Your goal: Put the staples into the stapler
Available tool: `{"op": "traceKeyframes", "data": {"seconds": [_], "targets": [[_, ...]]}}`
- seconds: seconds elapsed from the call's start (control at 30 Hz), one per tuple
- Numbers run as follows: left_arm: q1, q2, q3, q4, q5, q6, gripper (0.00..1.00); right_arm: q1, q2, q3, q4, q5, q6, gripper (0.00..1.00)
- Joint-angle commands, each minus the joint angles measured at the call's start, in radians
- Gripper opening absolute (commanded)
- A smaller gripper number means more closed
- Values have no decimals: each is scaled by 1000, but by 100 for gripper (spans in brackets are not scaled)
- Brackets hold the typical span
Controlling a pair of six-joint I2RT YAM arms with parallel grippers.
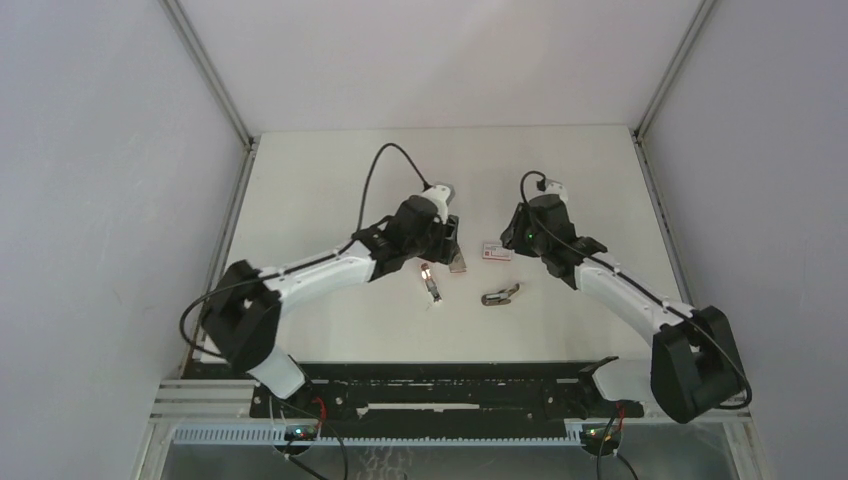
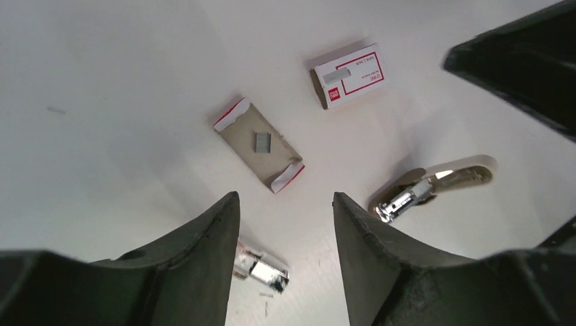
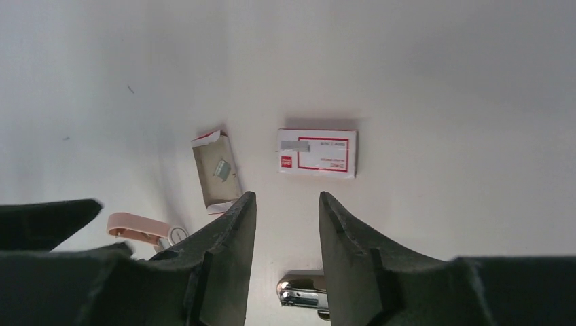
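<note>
The stapler (image 1: 431, 282) lies on the white table; its pink body (image 3: 139, 229) shows at the left of the right wrist view. Its shiny metal end (image 2: 261, 268) shows below and between the left fingers, partly behind one. The staples' white red-printed box (image 1: 497, 251) (image 2: 350, 75) (image 3: 317, 151) lies shut. Beside it is the inner tray (image 2: 258, 144) (image 3: 217, 170) holding a short strip of staples (image 2: 262, 140). My left gripper (image 2: 285, 197) (image 1: 448, 243) hovers open over the stapler's end. My right gripper (image 3: 286, 195) (image 1: 518, 238) is open, just short of the box, holding nothing.
A grey-brown tool with a chrome tip (image 1: 500, 295) (image 2: 435, 183) (image 3: 302, 292) lies in front of the box, right of the stapler. Tiny loose staple bits (image 2: 266, 299) lie by the stapler. Grey walls bound the table (image 1: 330, 180) on both sides.
</note>
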Motion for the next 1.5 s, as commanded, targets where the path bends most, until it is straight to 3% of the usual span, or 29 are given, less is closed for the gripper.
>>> {"op": "traceKeyframes", "data": {"seconds": [0.0, 0.2, 0.47, 1.47], "targets": [[-23, 146, 162, -38, -34, 69, 56, -54, -100, -47, 14, -56, -35, 39], [-25, 275, 271, -73, -58, 93, 48, -104, -148, -88, 25, -116, -46, 39], [-25, 376, 328, -106, -55, 94, 46, -136, -147, -96, 39, -152, -51, 39], [-25, 489, 358, -95, -82, 123, 34, -155, -134, -109, 41, -178, -43, 37]]}}
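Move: The small stick of staples in the open cardboard tray lies some 5 cm ahead of the left gripper, 4 cm to its right and 13 cm below. From that gripper the staple box is about 6 cm ahead and 13 cm right, the pink stapler level and 2 cm left, and the grey-brown stapler 3 cm back and 13 cm right, all near table height. From the right gripper the staples are roughly 2 cm ahead, 10 cm left and 11 cm below. Lower the left gripper about 11 cm onto the staple stick in the tray, slanting some 5 cm forward and to the right early on, then sinking almost straight down and slowing. Tip the fingers steeper, by some 20 degrees, and narrow them without shutting until they straddle the stick. Meanwhile draw the right gripper about 3 cm right and slightly back, away from the tray, then hold it there. ##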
